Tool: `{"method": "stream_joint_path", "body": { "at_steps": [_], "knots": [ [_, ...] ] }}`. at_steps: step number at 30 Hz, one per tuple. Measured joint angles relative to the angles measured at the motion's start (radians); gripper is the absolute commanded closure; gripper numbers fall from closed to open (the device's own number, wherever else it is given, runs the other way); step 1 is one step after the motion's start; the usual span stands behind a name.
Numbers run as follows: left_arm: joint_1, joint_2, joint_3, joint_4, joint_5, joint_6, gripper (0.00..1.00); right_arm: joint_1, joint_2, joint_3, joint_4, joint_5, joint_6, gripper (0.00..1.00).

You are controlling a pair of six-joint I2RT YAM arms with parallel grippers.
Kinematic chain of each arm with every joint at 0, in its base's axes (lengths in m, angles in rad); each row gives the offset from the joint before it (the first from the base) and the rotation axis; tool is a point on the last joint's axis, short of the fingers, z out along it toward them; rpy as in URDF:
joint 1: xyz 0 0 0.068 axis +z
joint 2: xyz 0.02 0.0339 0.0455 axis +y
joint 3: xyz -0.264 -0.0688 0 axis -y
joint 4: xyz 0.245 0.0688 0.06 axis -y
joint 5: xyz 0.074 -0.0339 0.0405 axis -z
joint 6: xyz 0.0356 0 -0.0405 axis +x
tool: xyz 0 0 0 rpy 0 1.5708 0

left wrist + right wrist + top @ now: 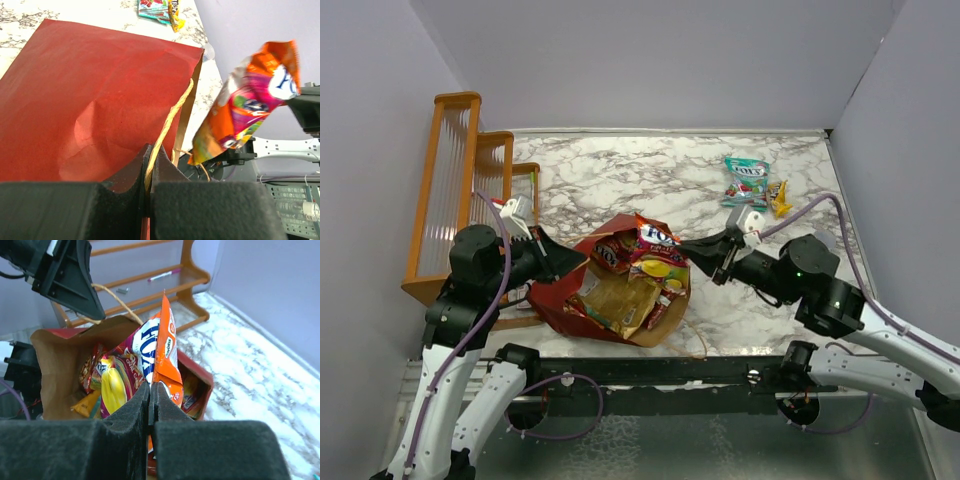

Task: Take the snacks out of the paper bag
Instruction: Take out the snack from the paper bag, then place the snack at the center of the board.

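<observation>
The paper bag (560, 300) lies open on the marble table, dark red outside (90, 100) and brown inside (57, 370). My left gripper (570, 262) (148, 156) is shut on its twisted tan handle (169, 117) and holds the mouth up. My right gripper (692, 250) (151, 389) is shut on the edge of an orange candy bag (653, 248) (162, 347) (250, 97), which hangs clear of the mouth. More snacks (112, 382) sit inside the bag. A teal-white pouch (747, 180) and a small yellow packet (779, 198) lie on the table at the back right.
An orange wooden rack (455, 190) (165, 282) stands at the left, just behind my left arm, with a pen on its shelf (161, 275). Grey walls close in the table on three sides. Bare marble (620, 180) lies behind the bag.
</observation>
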Motion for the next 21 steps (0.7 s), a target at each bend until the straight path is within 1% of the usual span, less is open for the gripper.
{"method": "stream_joint_path", "body": {
  "at_steps": [2,5,7,11,15,18,21],
  "knots": [
    [0.000,0.003,-0.002,0.000,-0.001,0.000,1.00,0.000,-0.024,0.005,0.001,0.025,-0.023,0.99],
    [0.000,0.006,-0.003,-0.001,-0.002,0.000,1.00,0.002,-0.066,0.002,0.011,0.139,-0.031,0.98],
    [0.000,0.006,-0.004,-0.002,-0.002,0.000,1.00,0.006,-0.078,-0.005,0.035,0.269,-0.021,0.99],
    [0.000,0.008,-0.004,-0.002,-0.002,0.004,1.00,0.006,-0.045,-0.014,0.092,0.637,0.008,0.99],
    [0.000,0.010,-0.004,-0.010,-0.004,0.013,1.00,0.002,0.021,-0.025,0.139,0.896,0.009,0.99],
    [0.000,0.010,-0.004,-0.021,-0.013,0.019,1.00,-0.027,0.065,-0.059,0.173,1.018,0.005,0.99],
    [0.000,0.010,-0.004,-0.031,-0.017,0.020,1.00,-0.133,0.113,-0.075,0.153,1.028,0.063,0.98]
  ]
}}
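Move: The right hand already holds the red snack bag over the paper bag's mouth. The clear table it is heading for lies by the green snack, about 35 cm ahead of the hand, 22 cm to its right and 32 cm below. The small yellow snack sits roughly 8 cm right of the green one and 5 cm nearer. The paper bag's middle is some 12 cm to the hand's left and 22 cm below. From the left hand, the green snack is about 34 cm ahead, 39 cm right and 29 cm below. Still pinching the red snack bag by its edge, the right hand carries it away from the paper bag towards the green snack, some 15 cm right and 13 cm forward, rising about 3 cm first and then sinking about 6. The wrist swings clockwise nearly 70 degrees to point forward. The left hand keeps its pinch on the paper bag's handle, sinking barely a centimetre. ##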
